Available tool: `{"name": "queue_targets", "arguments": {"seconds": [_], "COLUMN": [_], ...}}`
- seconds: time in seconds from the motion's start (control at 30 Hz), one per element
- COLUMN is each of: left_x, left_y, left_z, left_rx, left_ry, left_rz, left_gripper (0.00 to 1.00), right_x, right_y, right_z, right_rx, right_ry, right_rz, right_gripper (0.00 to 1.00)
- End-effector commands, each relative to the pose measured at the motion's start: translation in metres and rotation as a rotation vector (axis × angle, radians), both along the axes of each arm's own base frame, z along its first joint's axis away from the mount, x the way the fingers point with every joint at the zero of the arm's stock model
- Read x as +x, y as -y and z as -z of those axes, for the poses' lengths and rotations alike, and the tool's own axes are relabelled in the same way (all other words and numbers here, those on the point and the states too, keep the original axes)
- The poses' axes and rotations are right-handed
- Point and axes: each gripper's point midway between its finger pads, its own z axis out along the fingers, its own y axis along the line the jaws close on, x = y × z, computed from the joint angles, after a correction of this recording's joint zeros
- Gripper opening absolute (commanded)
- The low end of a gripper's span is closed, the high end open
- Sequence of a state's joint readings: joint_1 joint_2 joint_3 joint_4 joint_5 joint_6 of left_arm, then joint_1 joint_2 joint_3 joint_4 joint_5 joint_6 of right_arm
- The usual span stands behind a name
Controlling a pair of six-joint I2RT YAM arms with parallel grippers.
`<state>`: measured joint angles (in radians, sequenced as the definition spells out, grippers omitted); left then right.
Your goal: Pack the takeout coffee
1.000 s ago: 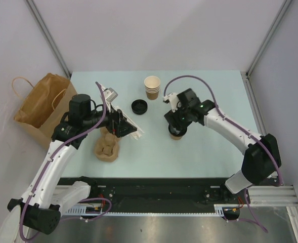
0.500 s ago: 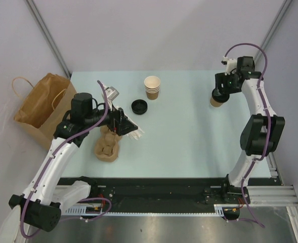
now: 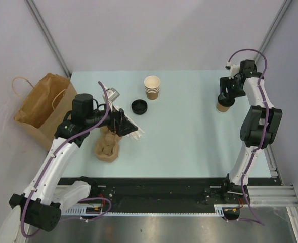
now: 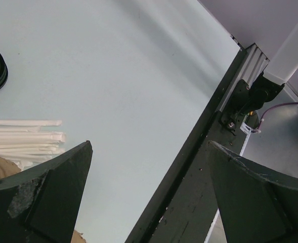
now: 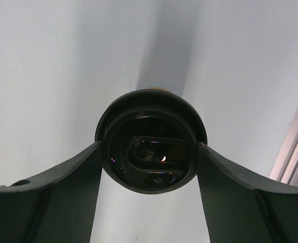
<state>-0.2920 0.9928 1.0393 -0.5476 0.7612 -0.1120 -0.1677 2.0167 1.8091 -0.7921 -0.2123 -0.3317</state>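
Observation:
One takeout coffee cup (image 3: 221, 107), tan with a round black lid (image 5: 151, 152), is at the table's far right. My right gripper (image 5: 149, 148) is shut on it, a finger pressing each side of the lid; in the top view the right gripper (image 3: 225, 97) sits over the cup. My left gripper (image 3: 122, 125) hangs open over the left part of the table, above the white straws (image 4: 22, 137). In the left wrist view the left gripper (image 4: 150, 145) holds nothing between its wide-spread fingers.
A stack of lidless tan cups (image 3: 152, 87) and a loose black lid (image 3: 139, 107) stand at the back middle. A brown pulp cup carrier (image 3: 107, 147) lies by the straws (image 3: 133, 132). The large paper bag (image 3: 40, 104) stands off the table's left edge. The black front rail (image 4: 199, 167) is near.
The right arm swung from the table's middle to the far right, carrying the lidded cup, then settled slightly lower. The left arm barely moved.

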Motion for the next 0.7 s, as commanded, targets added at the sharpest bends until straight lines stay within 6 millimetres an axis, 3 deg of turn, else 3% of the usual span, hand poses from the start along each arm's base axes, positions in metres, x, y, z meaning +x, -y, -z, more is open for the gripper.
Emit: {"name": "queue_targets", "arguments": {"seconds": [0.0,0.33,0.47,0.67], "left_x": [0.005,0.006,0.007,0.004], "left_y": [-0.003,-0.006,-0.008,-0.015], "left_z": [-0.002,-0.004,-0.012,-0.021], "left_rx": [0.004,0.014,0.026,0.063], "left_ry": [0.039,0.04,0.055,0.063], "left_rz": [-0.009,-0.017,-0.022,-0.025], "left_gripper": [0.99,1.0,1.0,1.0], "right_x": [0.013,0.012,0.012,0.011], "right_y": [0.012,0.012,0.011,0.005], "right_z": [-0.008,-0.014,-0.032,-0.078], "right_rx": [-0.043,-0.05,-0.049,-0.033], "right_ry": [0.042,0.048,0.081,0.156], "right_rz": [0.012,0.014,0.014,0.009], "right_gripper": [0.68,0.99,1.0,1.0]}}
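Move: The right hand holds the lidded coffee cup at its rim. The cup's middle is straight below the hand point, roughly 4 cm down, with its base about 1 cm above bare table. The cup stack stands some 34 cm to the left and 6 cm farther out. The loose black lids lie about 40 cm to the left and nearly level with it. From the idle left hand, the held cup is some 44 cm to the right, 22 cm ahead and 18 cm lower. Lower the right gripper about 1 cm, keeping its tilt, to set the coffee cup down on the bare table at the far right. Then spread the fingers fully so both pads let go of the rim, and with the gripper wide open start lifting straight up off the cup, about 1.5 cm. ##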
